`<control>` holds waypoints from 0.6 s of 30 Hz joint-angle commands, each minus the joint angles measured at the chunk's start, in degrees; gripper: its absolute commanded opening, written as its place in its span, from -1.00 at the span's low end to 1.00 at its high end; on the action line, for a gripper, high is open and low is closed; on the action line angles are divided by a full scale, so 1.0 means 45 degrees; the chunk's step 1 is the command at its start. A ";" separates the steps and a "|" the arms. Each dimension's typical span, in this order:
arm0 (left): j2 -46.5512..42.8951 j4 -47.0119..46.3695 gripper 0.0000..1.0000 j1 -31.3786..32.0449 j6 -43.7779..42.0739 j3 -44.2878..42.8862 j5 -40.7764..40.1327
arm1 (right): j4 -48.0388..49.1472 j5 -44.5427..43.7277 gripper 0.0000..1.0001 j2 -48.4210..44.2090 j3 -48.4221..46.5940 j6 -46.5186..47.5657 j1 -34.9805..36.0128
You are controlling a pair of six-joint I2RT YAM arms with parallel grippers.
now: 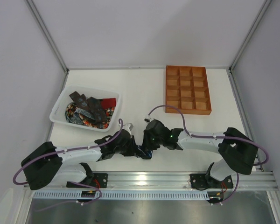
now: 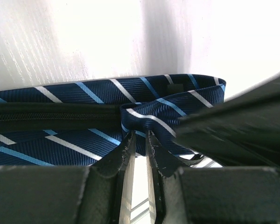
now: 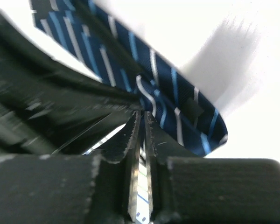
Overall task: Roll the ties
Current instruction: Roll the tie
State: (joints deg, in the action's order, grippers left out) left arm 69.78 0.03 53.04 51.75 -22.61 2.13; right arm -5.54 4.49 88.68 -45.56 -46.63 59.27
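Note:
A navy tie [image 1: 141,152] with light-blue and white diagonal stripes lies between my two grippers near the table's front edge. In the left wrist view the tie [image 2: 84,93] runs across, folded back on itself at the right end. My left gripper [image 2: 139,135] is shut on a small fold of it at the fingertips. My right gripper [image 3: 143,114] comes from the opposite side. Its jaws are almost together, and the tips are over a bunched part of the tie [image 3: 177,98]. The two grippers [image 1: 133,149] [image 1: 148,145] nearly touch. More ties [image 1: 91,109], dark, red and patterned, lie piled in the white basket [image 1: 60,100].
An orange-brown compartment tray [image 1: 167,88] stands at the back right. The white basket is at the left, just beyond the left arm. The metal rail [image 1: 149,178] with the arm bases runs along the near edge. The right arm's dark body [image 2: 238,126] crowds the left wrist view.

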 commanded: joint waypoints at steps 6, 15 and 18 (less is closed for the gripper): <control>0.0431 -0.0573 -0.60 -0.0145 -0.0522 -0.0326 0.0210 | -0.2321 -0.0899 -0.22 -0.2263 -0.1028 0.0889 -0.0006; 0.0373 -0.0359 -0.61 -0.0145 -0.0620 -0.0619 0.0269 | -0.2053 -0.0143 0.43 -0.4432 0.1329 0.1241 -0.0725; 0.0392 -0.0281 -0.60 -0.0145 -0.0659 -0.0678 0.0249 | -0.0900 0.0914 0.47 -0.4961 0.2367 0.1553 -0.1021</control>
State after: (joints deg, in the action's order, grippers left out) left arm 71.50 -1.04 52.73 50.43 -23.42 3.20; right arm -13.98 4.21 68.14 -38.70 -41.85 56.05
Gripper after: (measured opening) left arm 0.198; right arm 0.729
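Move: The tie's folded-over end lies nearly under the right hand, about 4 cm below it and 1 cm back. From the left hand, whose fingertips are on the fold's inner edge, the fold's middle is about 4 cm to the right, 1 cm back and 1 cm lower. The tie bin stands some 24 cm ahead and 25 cm left of the left hand; the wooden divider box is roughly 30 cm ahead and 21 cm right of the right hand. The tie's folded end stays under the left fingertips, which keep their place on its inner edge. The right hand, already just above, goes up off it about 6 cm, opening from nearly shut to about three quarters and tilting slightly up, then swings some 5 cm to the right, away from the fold, sinking a little at the end. ##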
